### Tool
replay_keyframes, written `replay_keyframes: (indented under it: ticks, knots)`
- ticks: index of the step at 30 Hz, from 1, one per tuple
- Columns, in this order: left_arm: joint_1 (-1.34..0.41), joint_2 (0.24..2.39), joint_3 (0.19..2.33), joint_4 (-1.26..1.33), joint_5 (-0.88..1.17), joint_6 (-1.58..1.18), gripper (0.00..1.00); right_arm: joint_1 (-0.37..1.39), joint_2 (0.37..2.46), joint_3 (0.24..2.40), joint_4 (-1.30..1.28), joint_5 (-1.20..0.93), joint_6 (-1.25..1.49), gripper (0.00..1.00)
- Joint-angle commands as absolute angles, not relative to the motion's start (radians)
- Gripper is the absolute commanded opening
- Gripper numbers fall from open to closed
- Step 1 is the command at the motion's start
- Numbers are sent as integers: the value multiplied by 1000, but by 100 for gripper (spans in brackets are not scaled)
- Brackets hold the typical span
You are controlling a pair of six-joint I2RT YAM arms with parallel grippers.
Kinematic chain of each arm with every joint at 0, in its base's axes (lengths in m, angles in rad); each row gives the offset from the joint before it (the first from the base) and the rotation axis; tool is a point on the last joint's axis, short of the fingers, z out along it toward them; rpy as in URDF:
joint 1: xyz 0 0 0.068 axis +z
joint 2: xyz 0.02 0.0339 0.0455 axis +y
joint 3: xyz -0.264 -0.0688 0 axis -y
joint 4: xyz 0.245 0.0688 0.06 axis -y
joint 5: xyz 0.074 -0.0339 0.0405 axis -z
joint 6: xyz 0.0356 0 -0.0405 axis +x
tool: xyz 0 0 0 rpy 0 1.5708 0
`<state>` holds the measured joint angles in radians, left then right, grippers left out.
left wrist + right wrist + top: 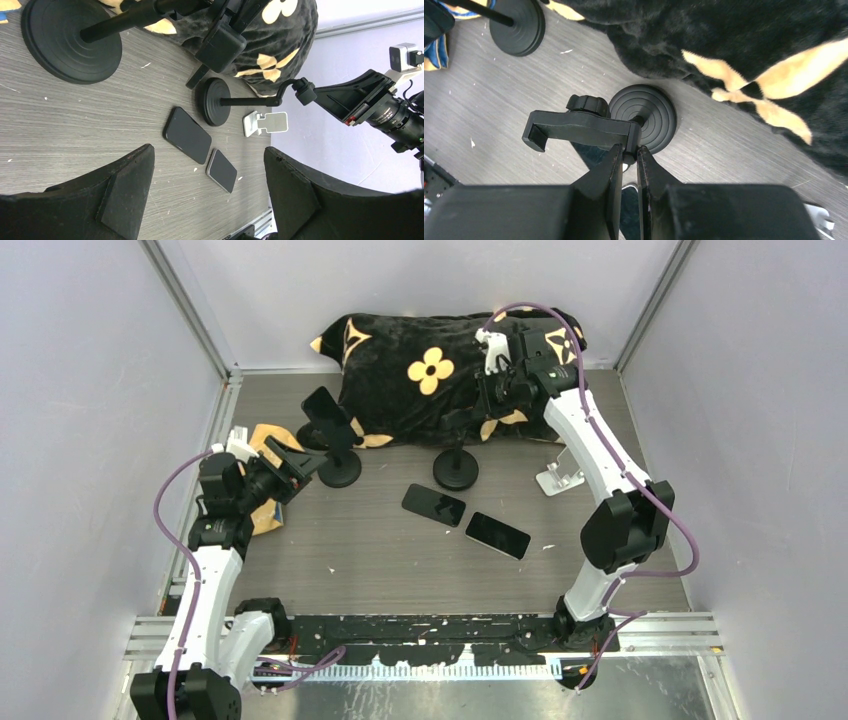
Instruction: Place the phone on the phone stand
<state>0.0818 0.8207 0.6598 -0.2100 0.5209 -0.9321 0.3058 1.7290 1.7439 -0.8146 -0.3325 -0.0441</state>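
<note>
Two dark phones lie flat mid-table, one point(434, 504) left of the other point(497, 535); the left wrist view shows them too point(188, 135) point(222, 170). A black phone stand has its round base point(456, 470) just behind them. My right gripper point(490, 392) is above it, shut on the end of the stand's empty clamp point(574, 127), fingers point(613, 165) pinching the clamp's lip. My left gripper point(292, 466) hovers open and empty at the left, beside a second black stand point(340, 468); its pads point(125, 185) frame the phones from a distance.
The second stand carries a dark slab point(322, 406) at its head. A black cushion with tan flowers point(430, 370) fills the back. A small white stand point(560, 478) sits at the right, a tan and blue cloth point(268, 510) by the left arm. Walls enclose three sides.
</note>
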Motion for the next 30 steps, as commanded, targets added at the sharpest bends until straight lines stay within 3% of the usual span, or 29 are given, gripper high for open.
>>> replay_keyframes:
  ticks: [1,15,22,28,29,30]
  knots:
    - [87,821,657,-151,549,-941,80,306,1727,1813,-714,-293,-12,4]
    - [88,838,646,-131,578,-986,80,308,1710,1694,-696,-373,27,12]
    - [19,851,624,-115,569,-1016,79,303,1648,1650,-716,-414,7,49]
    - [-240,883,607,-95,400,-1035,79,248,1576,1597,-756,-513,-48,83]
    - [-283,894,604,-83,373,-1046,79,232,1563,1584,-767,-545,-66,96]
    - [-321,908,600,-70,345,-1057,79,216,1548,1567,-777,-576,-80,99]
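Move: Just beneath the right hand, which holds the empty black stand by its clamp, the stand's round base is about 5 cm left, 1 cm back and 20 cm down. The near phone lies some 10 cm back and 10 cm left of this hand; the far phone 19 cm back, 6 cm right. From the open left hand, the near phone is roughly 26 cm right, 5 cm ahead and 21 cm down; the loaded stand's base 16 cm ahead, 2 cm right. Setting down the black stand, the right hand eases forward a little, then lowers it about 4 cm from its highest point, lets go of the clamp by opening wide, and backs away and up some 4 cm. Late on, the open left hand sweeps about 8 cm right, slightly back and down, towards the near phone, turning some 10 degrees clockwise. ##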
